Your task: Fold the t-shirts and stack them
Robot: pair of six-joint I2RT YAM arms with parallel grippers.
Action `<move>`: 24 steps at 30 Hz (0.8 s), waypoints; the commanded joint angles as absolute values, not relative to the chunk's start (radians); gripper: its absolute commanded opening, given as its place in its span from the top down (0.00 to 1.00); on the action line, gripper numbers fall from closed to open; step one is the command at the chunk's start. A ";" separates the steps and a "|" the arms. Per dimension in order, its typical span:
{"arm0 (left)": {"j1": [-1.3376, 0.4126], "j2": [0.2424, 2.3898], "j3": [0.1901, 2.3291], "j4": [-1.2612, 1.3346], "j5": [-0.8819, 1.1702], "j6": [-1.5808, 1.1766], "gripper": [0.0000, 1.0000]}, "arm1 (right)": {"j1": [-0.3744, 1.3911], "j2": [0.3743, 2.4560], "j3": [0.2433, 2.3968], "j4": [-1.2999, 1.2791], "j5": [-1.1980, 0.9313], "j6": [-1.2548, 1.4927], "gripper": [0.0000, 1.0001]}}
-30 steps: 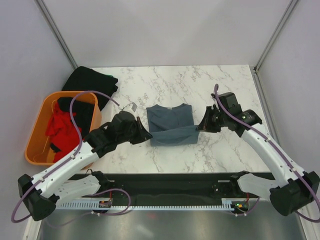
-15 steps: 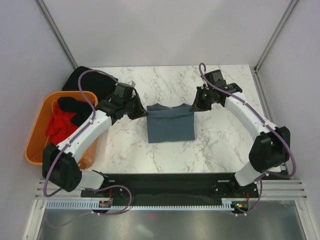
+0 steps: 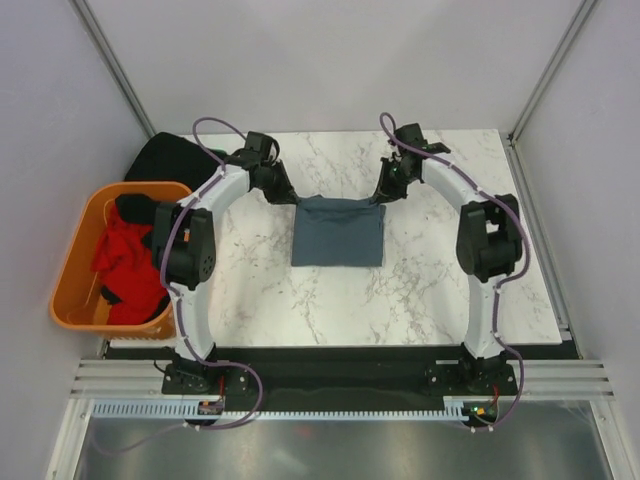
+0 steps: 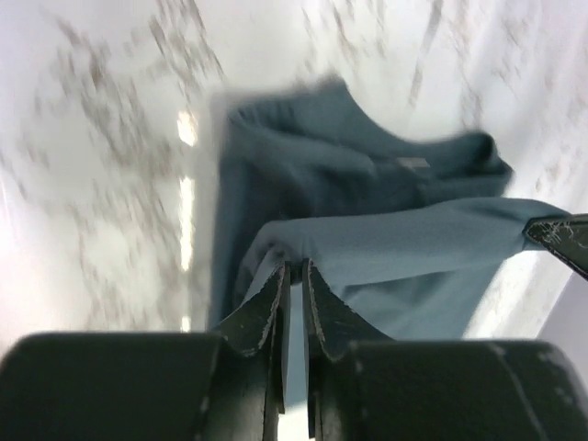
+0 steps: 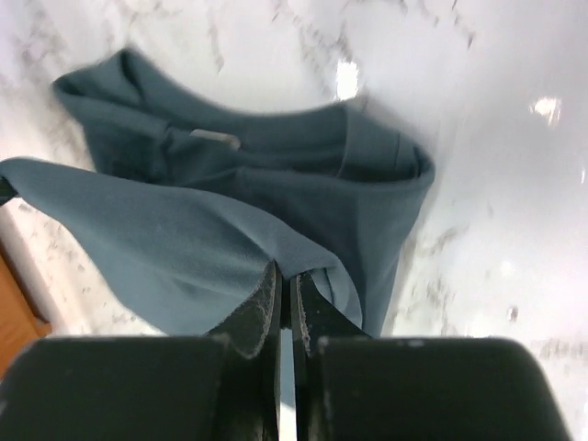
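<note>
A slate blue-grey t-shirt (image 3: 337,235) lies folded in the middle of the marble table (image 3: 440,280). Both arms reach out over the table to its far edge. My left gripper (image 3: 293,197) is shut on the top layer's far left corner. My right gripper (image 3: 381,197) is shut on the far right corner. In the left wrist view the left gripper (image 4: 294,266) pinches a fold of the shirt (image 4: 395,248), whose upper layer hangs above the collar part. In the right wrist view the right gripper (image 5: 287,276) pinches the same layer of the shirt (image 5: 184,239).
An orange basket (image 3: 75,262) stands at the table's left edge with a red shirt (image 3: 125,262) and black cloth (image 3: 140,212) inside. A black shirt (image 3: 180,160) lies at the far left corner. Grey walls close in the table's back and sides.
Both grippers have carried the shirt's near edge away from the bases to its far edge, folding it in half. Both arms now stretch far forward.
</note>
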State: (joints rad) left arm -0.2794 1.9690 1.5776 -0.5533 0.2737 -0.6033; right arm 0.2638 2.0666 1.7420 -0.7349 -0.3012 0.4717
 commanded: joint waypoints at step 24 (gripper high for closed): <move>-0.255 1.461 1.421 -0.690 0.269 -0.491 0.15 | 0.420 1.690 1.220 -0.387 -0.346 0.597 0.11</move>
State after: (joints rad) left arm -0.2600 1.6096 1.5276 -0.6731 0.3382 -0.5488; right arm 0.4431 1.6676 1.3437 -0.5194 -0.2687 0.5476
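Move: Both hands hold the lifted edge of the t-shirt. The shirt's far-left corner on the table is about 6 cm ahead of the left hand and 8 cm below it. The far-right corner is about 6 cm ahead of the right hand, 1 cm to its right and 7 cm below. From the left hand, the black stack stands some 25 cm left and 8 cm ahead, and the orange bin some 34 cm left and 11 cm back. Both hands carry the pinched edge forward about 7 cm and down about 6 cm to the shirt's far edge, opening wide on the way down to let go of the cloth. Both then reverse: the left climbs some 18 cm while drawing back about 13 cm, and the right backs off about 15 cm, rising and swinging left over the folded shirt with a slight counter-clockwise turn. ##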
